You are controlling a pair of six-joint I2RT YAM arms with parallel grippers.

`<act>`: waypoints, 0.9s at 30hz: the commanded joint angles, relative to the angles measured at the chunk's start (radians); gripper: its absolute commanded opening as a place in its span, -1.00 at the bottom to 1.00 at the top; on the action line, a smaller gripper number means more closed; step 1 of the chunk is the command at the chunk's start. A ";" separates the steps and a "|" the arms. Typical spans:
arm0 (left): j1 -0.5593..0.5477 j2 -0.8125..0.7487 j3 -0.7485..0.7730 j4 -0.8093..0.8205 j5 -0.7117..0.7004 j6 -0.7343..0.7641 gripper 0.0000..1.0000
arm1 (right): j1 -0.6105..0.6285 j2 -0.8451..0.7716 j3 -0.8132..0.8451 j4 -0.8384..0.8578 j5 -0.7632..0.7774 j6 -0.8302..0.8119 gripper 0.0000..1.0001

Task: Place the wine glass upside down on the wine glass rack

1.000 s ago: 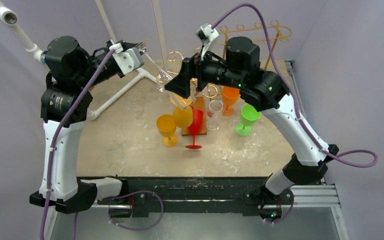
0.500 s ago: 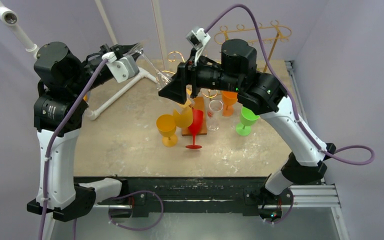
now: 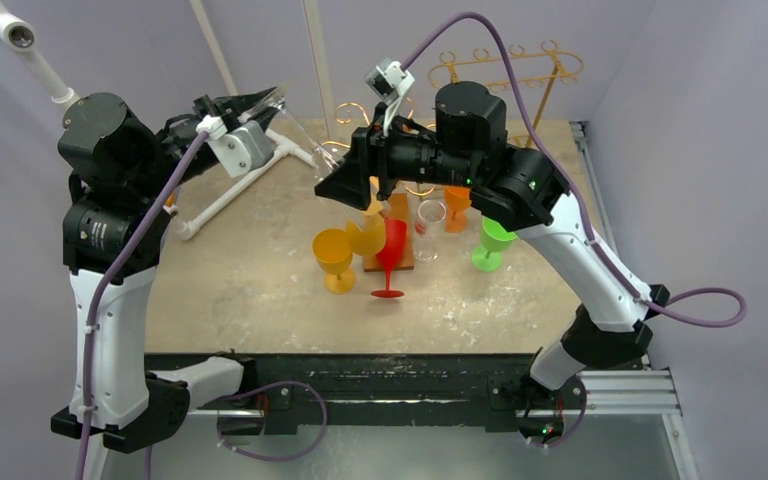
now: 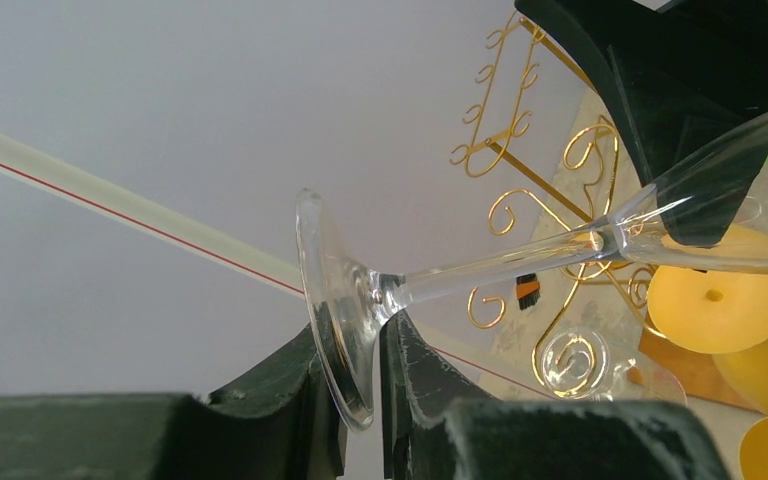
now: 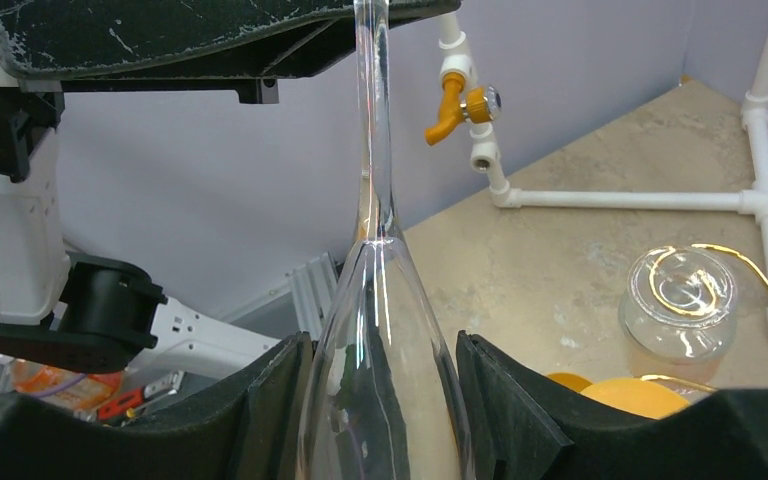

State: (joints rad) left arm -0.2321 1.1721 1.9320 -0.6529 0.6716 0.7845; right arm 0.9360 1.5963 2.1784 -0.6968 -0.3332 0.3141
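The clear wine glass hangs tilted in the air between both arms. My left gripper is shut on the rim of its round foot, and the stem runs off to the right. My right gripper is around the bowl, with a pad lying against each side of it. The gold wire wine glass rack with curled ends stands just behind the glass, and my right arm hides most of it in the top view.
Yellow, red, orange and green glasses and a clear tumbler cluster under my right arm. A white pipe frame lies at the left. A second gold rack stands at the back wall.
My right gripper's jaws have narrowed onto the glass bowl while that arm slid left. The left arm has drawn back to the left, still holding the foot.
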 commanded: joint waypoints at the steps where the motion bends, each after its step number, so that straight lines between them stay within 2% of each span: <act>1: 0.000 -0.016 -0.001 0.074 0.033 0.020 -1.00 | 0.006 -0.036 -0.001 0.002 0.002 -0.013 -0.46; 2: 0.000 -0.020 -0.007 0.094 0.031 -0.012 -0.72 | 0.006 -0.045 -0.011 0.008 0.023 -0.013 -0.62; 3: 0.000 -0.025 -0.015 0.117 0.025 -0.045 -0.28 | 0.006 -0.059 -0.032 0.019 0.056 -0.014 -0.76; 4: 0.000 -0.029 -0.022 0.129 0.020 -0.072 0.02 | 0.006 -0.078 -0.057 0.032 0.098 -0.020 -0.87; 5: 0.000 -0.031 -0.024 0.130 0.018 -0.091 0.18 | 0.006 -0.101 -0.088 0.047 0.131 -0.021 -0.98; 7: 0.000 -0.029 -0.020 0.120 -0.006 -0.146 0.56 | 0.004 -0.164 -0.170 0.102 0.204 -0.026 -1.00; 9: 0.000 -0.021 -0.006 0.078 -0.022 -0.166 0.77 | 0.003 -0.232 -0.257 0.150 0.296 -0.037 -1.00; 16: 0.000 -0.005 0.029 -0.104 -0.037 -0.200 0.89 | -0.006 -0.489 -0.569 0.272 0.546 -0.050 -1.00; 20: 0.000 0.003 0.038 -0.139 -0.049 -0.267 0.98 | -0.010 -0.595 -0.714 0.281 0.623 -0.040 -1.00; 27: 0.000 0.041 0.073 -0.223 -0.087 -0.363 0.99 | -0.017 -0.741 -1.018 0.363 0.748 -0.010 -1.00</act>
State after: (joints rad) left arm -0.2321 1.2030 1.9732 -0.8127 0.6323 0.5106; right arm 0.9234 0.8978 1.2881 -0.4313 0.3016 0.2890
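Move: Both hands hold the clear wine glass above the gold tree rack, the left at its foot, the right round its bowl. The rack's empty front-right hook is about 10 cm ahead of the right hand, 13 cm right and 18 below; from the left hand, some 4 ahead, 24 right and 24 below. Ahead of the right hand and lower, the hanging yellow glass is 9 out, 3 right; the standing clear glass, 10 out, 16 right. The left fingers spread wide and let go of the clear glass's foot, that hand staying roughly in place as it sinks about 4 cm and tips down some 20 degrees. With its grip on the bowl kept, the right hand draws the glass away from the left hand, dipping slightly, then sweeping about 17 cm to the right across to the rack's right side while turning nearly 40 degrees clockwise, and sinking further at the end, 8 cm lower in all. ##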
